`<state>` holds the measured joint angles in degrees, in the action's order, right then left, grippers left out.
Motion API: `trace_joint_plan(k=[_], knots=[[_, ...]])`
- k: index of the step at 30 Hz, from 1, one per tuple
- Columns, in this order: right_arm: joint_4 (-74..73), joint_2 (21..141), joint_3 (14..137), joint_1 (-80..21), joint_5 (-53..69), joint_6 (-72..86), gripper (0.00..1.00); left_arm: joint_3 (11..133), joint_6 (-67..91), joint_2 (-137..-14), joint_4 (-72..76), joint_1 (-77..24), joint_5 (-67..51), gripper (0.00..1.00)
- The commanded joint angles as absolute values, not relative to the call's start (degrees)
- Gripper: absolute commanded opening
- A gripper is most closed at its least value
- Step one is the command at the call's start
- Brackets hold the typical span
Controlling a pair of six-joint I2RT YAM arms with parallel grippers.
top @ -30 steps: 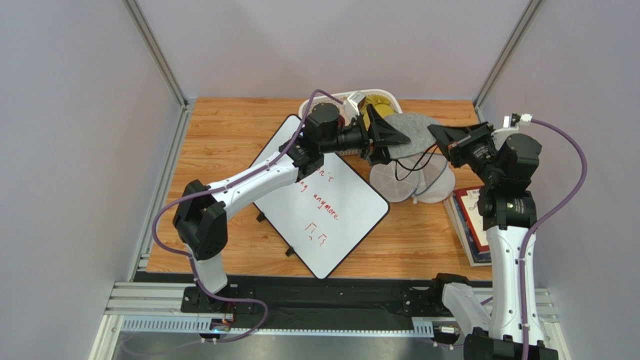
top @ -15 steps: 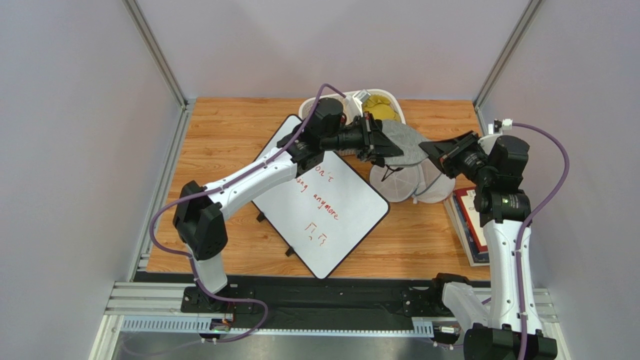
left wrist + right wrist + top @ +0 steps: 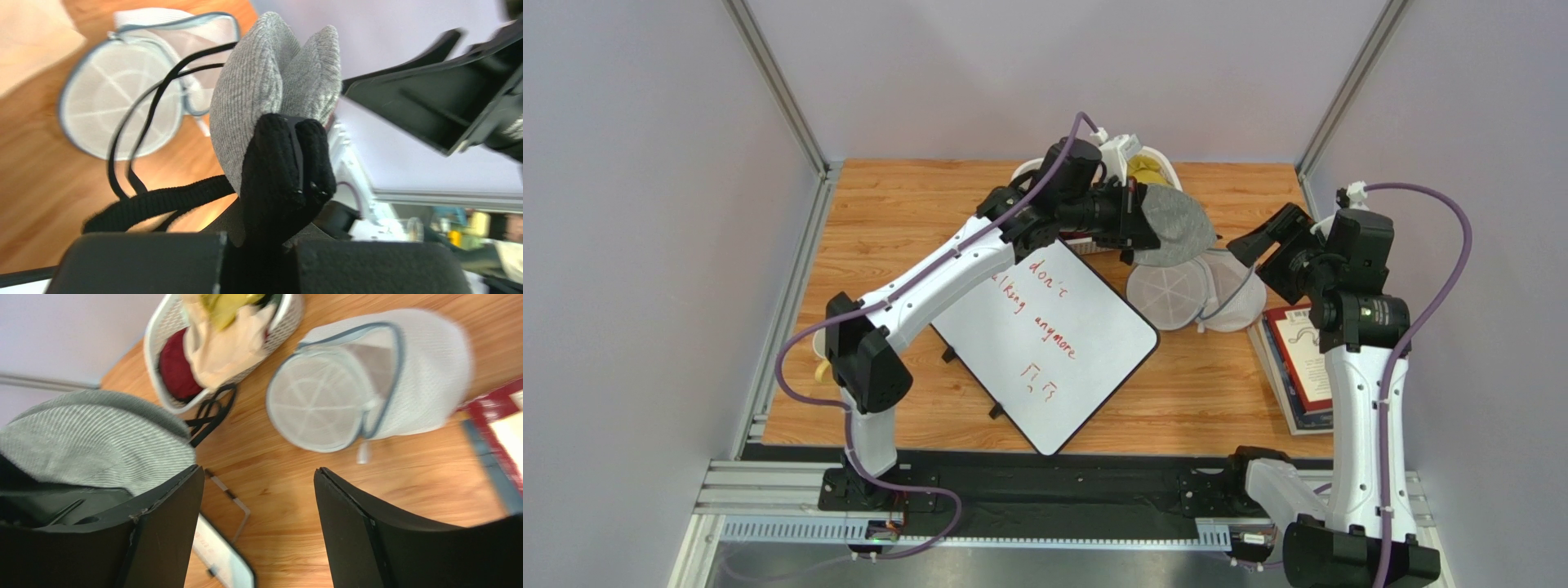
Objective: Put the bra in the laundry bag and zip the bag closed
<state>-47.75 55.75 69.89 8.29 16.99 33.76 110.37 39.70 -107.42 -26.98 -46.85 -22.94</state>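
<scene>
The bra (image 3: pixel 1169 226) hangs above the table's far middle, two grey padded cups (image 3: pixel 270 92) folded together, black straps (image 3: pixel 132 153) dangling. My left gripper (image 3: pixel 1133 223) is shut on the bra's black edge (image 3: pixel 285 171), seen between its jaws (image 3: pixel 261 257) in the left wrist view. My right gripper (image 3: pixel 1269 240) stands open to the right of the bra, holding nothing (image 3: pixel 258 471). The laundry bag (image 3: pixel 1198 289) lies below on the wood, a white mesh pouch with its grey zipper rim (image 3: pixel 344 386) unzipped and its flap folded back (image 3: pixel 116 104).
A white slotted basket (image 3: pixel 1136 162) with yellow and dark red garments (image 3: pixel 178 361) stands at the back. A whiteboard (image 3: pixel 1051 331) with red writing lies left of the bag. Books (image 3: pixel 1298 361) lie at the right edge.
My left gripper closed on the bra and lowered it a little. My right gripper let go of the bra, opened, and drew away to the right.
</scene>
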Motion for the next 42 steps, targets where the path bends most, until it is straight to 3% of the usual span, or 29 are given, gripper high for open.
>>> trace_joint_plan(k=[1, 14, 23, 24, 27, 42], knots=[[-50.8, 59.14, 72.95, 8.26, 3.62, 25.14, 0.72, 118.1, 28.23, -111.25, -37.34, -47.2, -20.48, 0.0], [-46.85, 75.49, 72.07, 8.26, 0.17, 21.53, 0.72, 126.9, 25.22, -120.93, -39.55, -47.46, -24.96, 0.0], [-40.25, 81.55, 70.14, 8.26, 0.09, 23.03, 0.54, 129.46, 29.0, -126.38, -37.36, -47.64, -23.03, 0.0], [-40.34, 81.91, 70.22, 8.26, -1.83, 22.68, 0.46, 129.46, 29.35, -126.91, -37.09, -47.64, -22.77, 0.0], [-40.52, 82.79, 70.14, 8.17, -2.46, 22.68, 0.41, 129.38, 30.5, -128.05, -36.04, -47.9, -22.76, 0.0], [-36.48, 88.77, 70.14, 7.82, -2.28, 21.8, 0.41, 131.22, 34.54, -135.17, -29.27, -48.87, -20.92, 0.0]])
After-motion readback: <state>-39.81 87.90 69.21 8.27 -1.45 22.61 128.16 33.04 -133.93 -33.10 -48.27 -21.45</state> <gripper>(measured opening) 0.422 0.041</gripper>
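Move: Below and ahead of the right hand, the laundry bag's open body lies about 8 cm ahead, 5 cm to the right and 25 cm down; its flipped-open lid is level with it, some 11 cm to its left, and the books lie 5 cm back and 18 cm right of the hand. From the left hand, which holds the bra, the body is 6 cm ahead, 19 cm right and 28 cm down, the lid 6 cm ahead and 8 cm right, the basket 22 cm ahead and 4 cm left. Sinking about 17 cm while going forward and to the right, the right hand comes down to the laundry bag's rim, tips its fingers some 25 degrees further down with a slight roll, and partly closes them. The left hand keeps its pinch on the bra's black band and lowers it about 15 cm, drifting right and forward over the lid. ##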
